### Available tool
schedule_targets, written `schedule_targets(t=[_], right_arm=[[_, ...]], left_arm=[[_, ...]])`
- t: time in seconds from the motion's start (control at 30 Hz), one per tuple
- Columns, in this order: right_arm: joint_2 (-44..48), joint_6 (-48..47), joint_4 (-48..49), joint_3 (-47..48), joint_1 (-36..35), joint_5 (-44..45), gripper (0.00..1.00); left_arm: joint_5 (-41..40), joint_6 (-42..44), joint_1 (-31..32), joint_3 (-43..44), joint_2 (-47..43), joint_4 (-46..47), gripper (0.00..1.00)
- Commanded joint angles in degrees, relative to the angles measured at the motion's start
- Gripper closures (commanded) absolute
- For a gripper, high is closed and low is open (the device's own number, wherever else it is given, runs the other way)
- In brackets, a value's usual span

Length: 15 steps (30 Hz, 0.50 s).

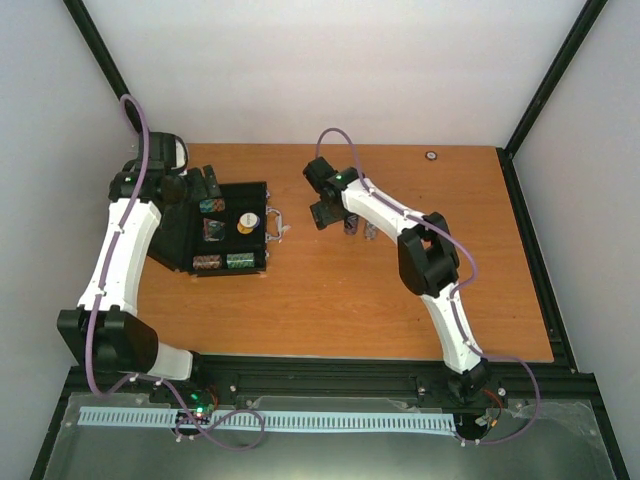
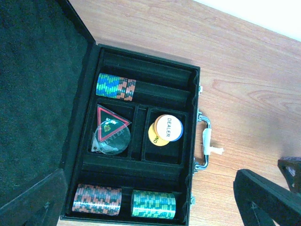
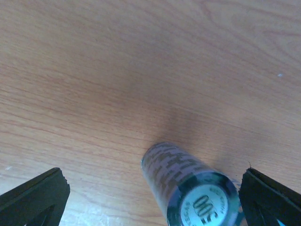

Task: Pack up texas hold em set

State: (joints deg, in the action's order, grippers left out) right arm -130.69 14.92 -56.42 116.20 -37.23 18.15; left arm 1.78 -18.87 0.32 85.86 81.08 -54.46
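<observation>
The black case point(image 1: 190, 245) lies open at the table's left, its lid point(image 2: 37, 94) folded back. In its tray lie a blue-and-red chip stack point(image 2: 116, 87), a red stack point(image 2: 96, 199) and a green stack point(image 2: 154, 204). The middle wells hold a triangular token point(image 2: 112, 118) and round dealer discs point(image 2: 165, 129). My left gripper point(image 1: 205, 188) point(image 2: 150, 207) hovers open above the case. Near the table's middle a purple striped chip stack point(image 3: 171, 172) point(image 1: 350, 227) stands upright. My right gripper point(image 3: 153, 202) point(image 1: 335, 215) is open around it, and the stack sits close to the right finger point(image 3: 273, 200).
A second small chip stack point(image 1: 368, 232) stands just right of the purple one. The case's silver handle point(image 2: 204, 141) points toward the table's middle. A small round object point(image 1: 432, 155) lies near the far edge. Black frame posts point(image 1: 545, 85) rise at the back corners.
</observation>
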Motion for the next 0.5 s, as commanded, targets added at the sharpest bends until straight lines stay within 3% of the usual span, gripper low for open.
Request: schedule_targets(t=[0.0, 0.2, 0.37, 0.47], right_arm=[[-2.84, -0.80, -1.80, 1.16, 1.14, -0.08, 0.01], [-3.08, -1.05, -1.50, -0.06, 1.94, -0.06, 0.07], [-2.65, -1.36, -1.18, -0.53, 2.56, -2.54, 0.36], [-2.89, -1.56, -1.25, -0.54, 2.69, -4.05, 0.59]], left_arm=[[0.01, -0.26, -0.19, 1.55, 0.26, 0.06, 0.00], [-0.47, -0.32, -0.21, 1.95, 0.88, 0.07, 0.00], [-0.74, -0.04, -0.23, 2.47, 1.86, -0.07, 0.00], [-0.66, -0.11, -0.19, 2.62, 2.50, 0.12, 0.00]])
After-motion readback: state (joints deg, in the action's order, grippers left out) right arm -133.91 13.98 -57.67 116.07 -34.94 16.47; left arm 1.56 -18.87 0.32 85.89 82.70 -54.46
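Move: Just 2 cm to the right of the open right hand, level with it fore and aft, stands the upright purple chip roll, its middle some 5 cm below. The grey chip roll stands about 6 cm right of the purple one and 1 cm nearer the base; the case handle is roughly 15 cm left of the hand and 2 cm back. From the left hand the purple roll lies about 32 cm right, 7 cm ahead and 23 cm lower. Sinking about 3 cm over the purple chip roll and easing some 2 cm to the right, the right hand brings its fingers down either side of the roll's upper part. Most of the drop comes first; then the fingers close to about half their opening, until the pads seem to meet the roll's sides. The wrist hardly tilts. ##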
